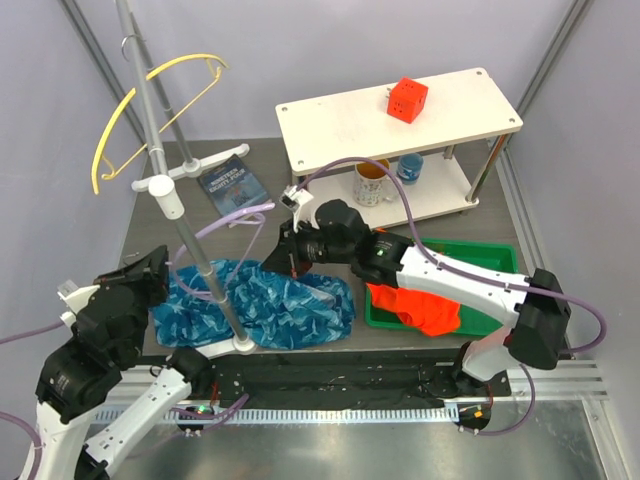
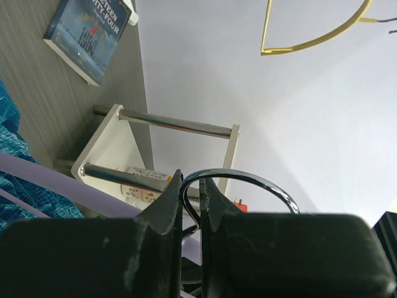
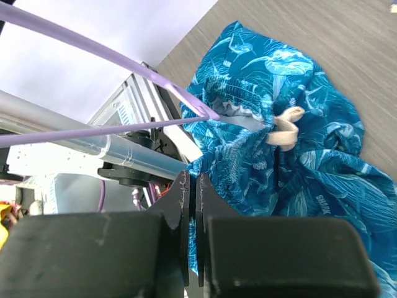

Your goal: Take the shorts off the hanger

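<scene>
The blue-teal shorts (image 1: 262,308) lie spread on the table by the rack's foot. In the right wrist view the blue-teal shorts (image 3: 291,155) carry a beige drawstring (image 3: 282,127) on the waistband. My right gripper (image 3: 193,181) is shut on this cloth; from above the right gripper (image 1: 290,255) sits over the shorts' far edge. My left gripper (image 2: 192,181) is shut on a silver wire hanger hook (image 2: 248,179); from above the left gripper (image 1: 160,268) is at the shorts' left end. The orange shorts (image 1: 425,305) lie in the green tray (image 1: 480,255).
A rack pole (image 1: 170,170) rises from a white foot (image 1: 243,345), with a bare yellow hanger (image 1: 150,95) near its top. A book (image 1: 228,180) lies behind. The white shelf (image 1: 400,125) holds a red cube (image 1: 408,100) and a mug (image 1: 372,183).
</scene>
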Available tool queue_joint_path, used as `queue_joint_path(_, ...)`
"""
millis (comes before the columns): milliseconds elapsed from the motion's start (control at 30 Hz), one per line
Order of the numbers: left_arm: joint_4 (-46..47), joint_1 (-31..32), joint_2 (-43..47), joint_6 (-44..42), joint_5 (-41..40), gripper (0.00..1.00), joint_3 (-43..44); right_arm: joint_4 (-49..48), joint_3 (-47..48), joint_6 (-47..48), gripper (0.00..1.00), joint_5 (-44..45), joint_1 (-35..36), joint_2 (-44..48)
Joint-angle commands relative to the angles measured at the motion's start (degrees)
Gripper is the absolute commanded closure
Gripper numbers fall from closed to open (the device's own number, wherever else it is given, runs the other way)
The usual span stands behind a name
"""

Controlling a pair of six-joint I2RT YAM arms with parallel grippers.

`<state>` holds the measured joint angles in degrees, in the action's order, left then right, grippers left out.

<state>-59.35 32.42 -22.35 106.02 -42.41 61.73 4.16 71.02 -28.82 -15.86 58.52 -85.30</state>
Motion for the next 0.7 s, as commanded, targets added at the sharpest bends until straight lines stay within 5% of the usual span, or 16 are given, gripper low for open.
queue_joint_path(0,3.6,-0.3,1.6,-4.0,-5.2,1.00,3.3,3.7,4.1,3.4,0.99,9.8,-0.8,7.7)
queue_joint_path(267,4.2,-0.3,2.7,-22.7,-9.2,0.99,7.9,11.1,5.9,15.4,0.99,28.4,-5.2,27.1)
queue_joint_path(433,8.2,-0.3,1.8,-33.6,-8.1,1.00,8.1,21.7,17.1,23.9,0.99,44.0,-5.3,27.7)
queue_joint_path(667,6.6,-0.3,-6.2,-45.3,-5.1,1.00,14.5,21.5,37.9,37.8,0.99,60.1,-5.2,25.2)
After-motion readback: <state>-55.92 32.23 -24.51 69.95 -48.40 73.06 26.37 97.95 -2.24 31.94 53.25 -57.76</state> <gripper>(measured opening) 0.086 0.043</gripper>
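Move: The right hand already pinches the blue shorts, whose bulk lies about 10 cm to its left, 3 back and 18 below. The green tray is roughly 41 cm to its right, 2 ahead and 26 below, with the red shorts 32 cm right of the hand, 1 ahead and 24 down; the lilac hanger's middle is some 13 cm left, 2 ahead, about level. From the left hand the tray lies about 63 cm right, 3 ahead and 35 below. Keeping its pinch on the blue shorts, the right hand eases forward, then sweeps right and ever more steeply up, nearly 30 cm each way, away from the lilac hanger and across to the tray side, while the wrist turns clockwise some 50 degrees so the fingers swing from pointing left towards forward. The left hand keeps the hanger by its hook and draws it up, left and slightly back, about 7 cm in all, rolling so that the hand's left side rises by about 30 degrees. ##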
